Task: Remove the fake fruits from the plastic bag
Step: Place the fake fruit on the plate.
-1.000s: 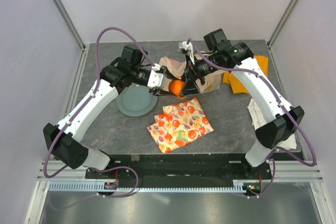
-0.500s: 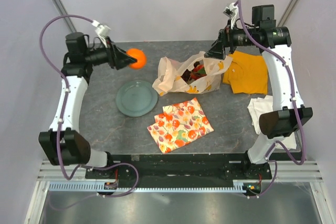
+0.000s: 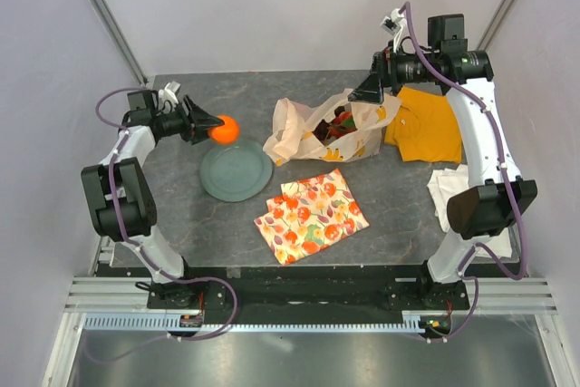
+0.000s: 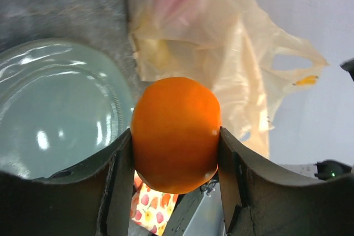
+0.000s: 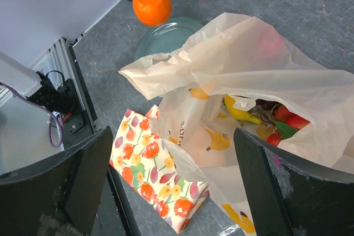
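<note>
My left gripper [image 3: 217, 130] is shut on a glossy orange [image 3: 226, 130] and holds it in the air over the far rim of the green plate [image 3: 236, 174]. In the left wrist view the orange [image 4: 176, 134] fills the gap between both fingers. The cream plastic bag [image 3: 313, 124] lies crumpled at the back centre with its mouth open. It holds a yellow banana [image 5: 239, 111] and red fruits [image 5: 285, 115]. My right gripper [image 3: 372, 90] hovers open above the bag's right end, with nothing between its fingers [image 5: 83, 175].
A fruit-patterned cloth [image 3: 313, 215] lies flat in front of the bag. A mustard-yellow cloth [image 3: 426, 124] sits right of the bag, with a white cloth [image 3: 444, 192] nearer the right arm. Grey walls close in the back and sides.
Both grippers were at the bag mouth. The left one carried the orange out and leftward, then down toward the plate. The right one drew back up to the right and opened wider.
</note>
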`<state>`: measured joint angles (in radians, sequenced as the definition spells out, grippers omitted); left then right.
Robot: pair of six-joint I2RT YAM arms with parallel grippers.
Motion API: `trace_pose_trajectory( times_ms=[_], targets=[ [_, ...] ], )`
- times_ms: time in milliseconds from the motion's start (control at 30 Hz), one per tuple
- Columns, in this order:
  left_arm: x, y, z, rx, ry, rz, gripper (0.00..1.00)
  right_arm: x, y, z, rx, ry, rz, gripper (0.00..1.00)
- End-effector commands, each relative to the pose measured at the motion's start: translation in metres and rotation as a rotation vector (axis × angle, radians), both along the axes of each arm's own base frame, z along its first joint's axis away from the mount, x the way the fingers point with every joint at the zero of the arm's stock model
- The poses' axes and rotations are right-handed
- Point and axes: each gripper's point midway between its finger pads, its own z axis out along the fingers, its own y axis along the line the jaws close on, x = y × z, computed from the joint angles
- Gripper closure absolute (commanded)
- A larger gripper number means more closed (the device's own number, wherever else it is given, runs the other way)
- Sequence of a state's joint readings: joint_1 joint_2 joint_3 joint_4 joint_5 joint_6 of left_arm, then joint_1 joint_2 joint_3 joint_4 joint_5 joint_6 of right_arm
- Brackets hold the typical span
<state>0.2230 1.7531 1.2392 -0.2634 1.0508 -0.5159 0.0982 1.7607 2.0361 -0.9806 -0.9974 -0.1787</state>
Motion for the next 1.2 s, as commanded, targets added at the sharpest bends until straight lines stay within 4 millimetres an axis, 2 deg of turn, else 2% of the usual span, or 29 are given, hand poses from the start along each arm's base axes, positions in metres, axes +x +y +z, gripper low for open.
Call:
trace_pose_trajectory(
  times_ms=[0, 133, 267, 367, 433, 667, 700, 833, 867, 900, 933, 1100, 1167],
  targets=[
    [-0.004, 0.014, -0.033, 0.096, 0.045, 0.012, 0.98, -0.007, 0.001, 0.014, 0.022, -0.047, 0.008, 0.02],
    [-0.003, 0.03, -0.06, 0.21, 0.08, 0.039, 0.92, -0.011, 0.0, 0.009, 0.015, -0.036, 0.006, 0.02],
    [-0.012, 0.032, -0.095, 0.231, 0.176, 0.014, 0.9, -0.01, 0.0, 0.006, 0.012, -0.03, 0.004, 0.02],
    [-0.018, 0.036, -0.114, 0.265, 0.224, 0.018, 0.88, -0.006, 0.0, 0.004, 0.008, -0.026, -0.003, 0.02],
    [-0.016, 0.04, -0.123, 0.288, 0.235, 0.025, 0.82, -0.003, 0.0, 0.005, 0.01, -0.03, -0.005, 0.02],
    [0.0, 0.048, -0.125, 0.327, 0.211, 0.038, 0.61, 0.001, 0.001, 0.002, 0.014, -0.022, -0.008, 0.02],
    [0.001, 0.05, -0.123, 0.341, 0.204, 0.041, 0.49, 0.001, 0.001, 0.003, 0.014, -0.026, -0.008, 0.02],
    [-0.004, 0.056, -0.122, 0.401, 0.194, 0.038, 0.43, -0.002, 0.001, 0.003, 0.012, -0.033, -0.004, 0.02],
    [-0.006, 0.057, -0.123, 0.405, 0.195, 0.039, 0.33, -0.002, 0.0, 0.004, 0.01, -0.04, -0.003, 0.02],
    [-0.007, 0.056, -0.122, 0.4, 0.188, 0.029, 0.15, -0.003, 0.0, 0.004, 0.008, -0.042, -0.002, 0.02],
    [-0.009, 0.055, -0.124, 0.397, 0.191, 0.023, 0.06, -0.003, 0.0, 0.002, 0.005, -0.041, -0.001, 0.02],
    [-0.011, 0.058, -0.125, 0.42, 0.191, 0.029, 0.02, -0.002, 0.001, 0.0, 0.006, -0.033, 0.001, 0.02],
    [-0.009, 0.063, -0.118, 0.453, 0.171, 0.042, 0.02, 0.0, 0.001, 0.001, 0.007, -0.034, 0.002, 0.02]
  ],
)
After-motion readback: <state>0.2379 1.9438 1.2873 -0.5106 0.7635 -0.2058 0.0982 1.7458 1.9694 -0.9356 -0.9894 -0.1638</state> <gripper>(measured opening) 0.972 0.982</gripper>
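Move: The left hand still holds the fake orange in the air. The plate's middle is some 16 cm below this hand and about 4 cm back towards the base, hardly 1 cm to the right. The plastic bag stands about 29 cm to the hand's right and 6 cm farther out; the patterned cloth lies some 22 cm right and 20 cm back. From the idle right hand the plate is about 30 cm to the left, level with it fore and aft, 34 cm below. Keeping its pinch on the fake orange, the left hand lowers the fruit about 12 cm to the plate, drifting some 4 cm left on the way while the fingers tip roughly 20 degrees further downward. It then holds at that height, opens wide and lets go, staying around the fruit. ##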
